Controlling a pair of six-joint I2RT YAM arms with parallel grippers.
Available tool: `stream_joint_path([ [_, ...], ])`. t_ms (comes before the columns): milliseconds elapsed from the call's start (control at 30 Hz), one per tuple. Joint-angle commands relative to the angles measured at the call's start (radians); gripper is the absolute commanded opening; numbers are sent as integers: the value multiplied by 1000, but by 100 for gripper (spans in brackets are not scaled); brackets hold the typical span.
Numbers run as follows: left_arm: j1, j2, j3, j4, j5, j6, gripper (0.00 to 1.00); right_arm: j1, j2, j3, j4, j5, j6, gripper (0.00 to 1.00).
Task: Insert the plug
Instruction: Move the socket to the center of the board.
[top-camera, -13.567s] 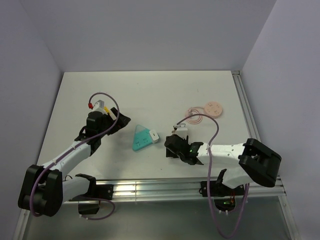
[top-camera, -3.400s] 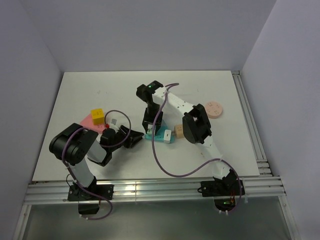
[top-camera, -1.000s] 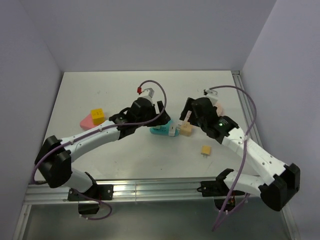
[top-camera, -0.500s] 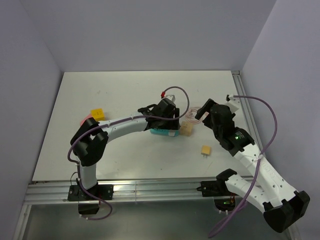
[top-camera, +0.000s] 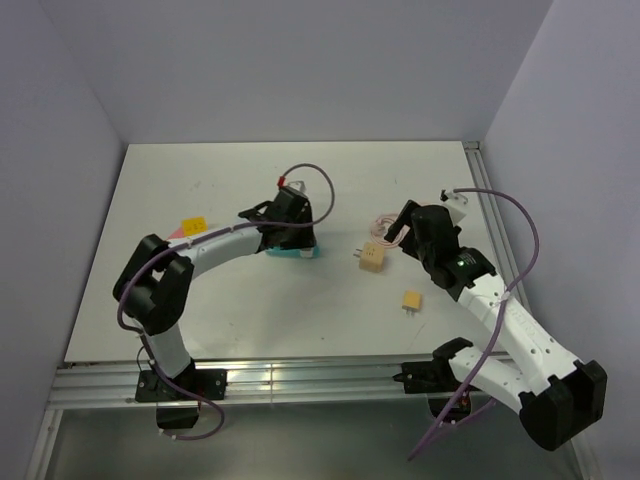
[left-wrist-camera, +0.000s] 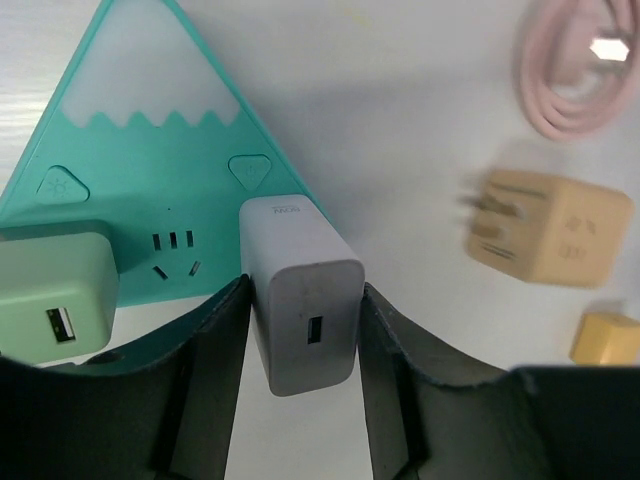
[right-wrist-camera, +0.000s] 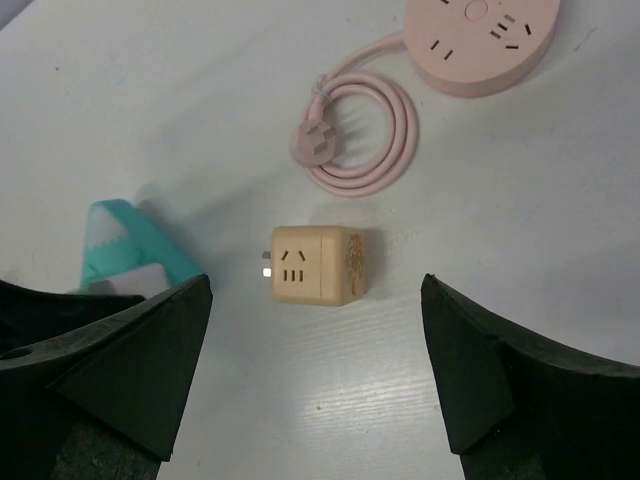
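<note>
A white plug (left-wrist-camera: 300, 290) stands in the teal triangular power strip (left-wrist-camera: 150, 170), next to a pale green charger (left-wrist-camera: 55, 290). My left gripper (left-wrist-camera: 303, 330) is closed around the white plug, one finger pressed against each side. From above, the left gripper (top-camera: 295, 235) covers most of the teal strip (top-camera: 303, 253). My right gripper (right-wrist-camera: 315, 370) hangs open above a tan cube adapter (right-wrist-camera: 312, 265), holding nothing. The tan cube (top-camera: 372, 258) lies on the table between the two arms.
A small orange plug (top-camera: 411, 301) lies near the right arm. A round pink power strip (right-wrist-camera: 480, 40) with its coiled cable (right-wrist-camera: 365, 140) sits beyond the cube. A yellow block (top-camera: 194, 226) rests at the far left.
The left jaws have closed in from wide open onto the white plug. The left wrist and the teal strip have just shifted left. The right arm has risen and moved right.
</note>
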Motion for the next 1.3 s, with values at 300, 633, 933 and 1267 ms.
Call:
stream_joint_path([
  [300, 220, -171, -34, 4, -24, 67, 82, -185, 351, 156, 52, -153, -7, 90],
  [633, 220, -297, 47, -73, 8, 57, 87, -193, 733, 367, 1, -147, 59, 67],
  [933, 220, -366, 47, -109, 12, 52, 87, -195, 882, 450, 4, -162, 82, 61],
  [1267, 220, -441, 9, -147, 6, 58, 86, -176, 924, 428, -6, -159, 63, 48],
])
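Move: The left hand already holds the white plug on the teal socket; its goal is the open board some 10 cm left, 5 farther out and 5 below. From that hand the green plug sits about 10 cm left and 1 ahead, the beige cube 19 right and 2 back. The right hand's goal, the coiled cable, lies 14 cm straight ahead and 17 below, the round pink socket 18 ahead and 12 right, the beige cube 3 ahead and 6 left. Still pinching the white plug, the left hand drags the teal socket about 10 cm left and 5 forward, turning it slightly counter-clockwise, then opens, lets go and rises some 15 cm. Meanwhile the right hand sinks about 15 cm and reaches 12 forward to the coiled cable, tipping down nearly 30 degrees and closing to half open; contact there can't be made out. ##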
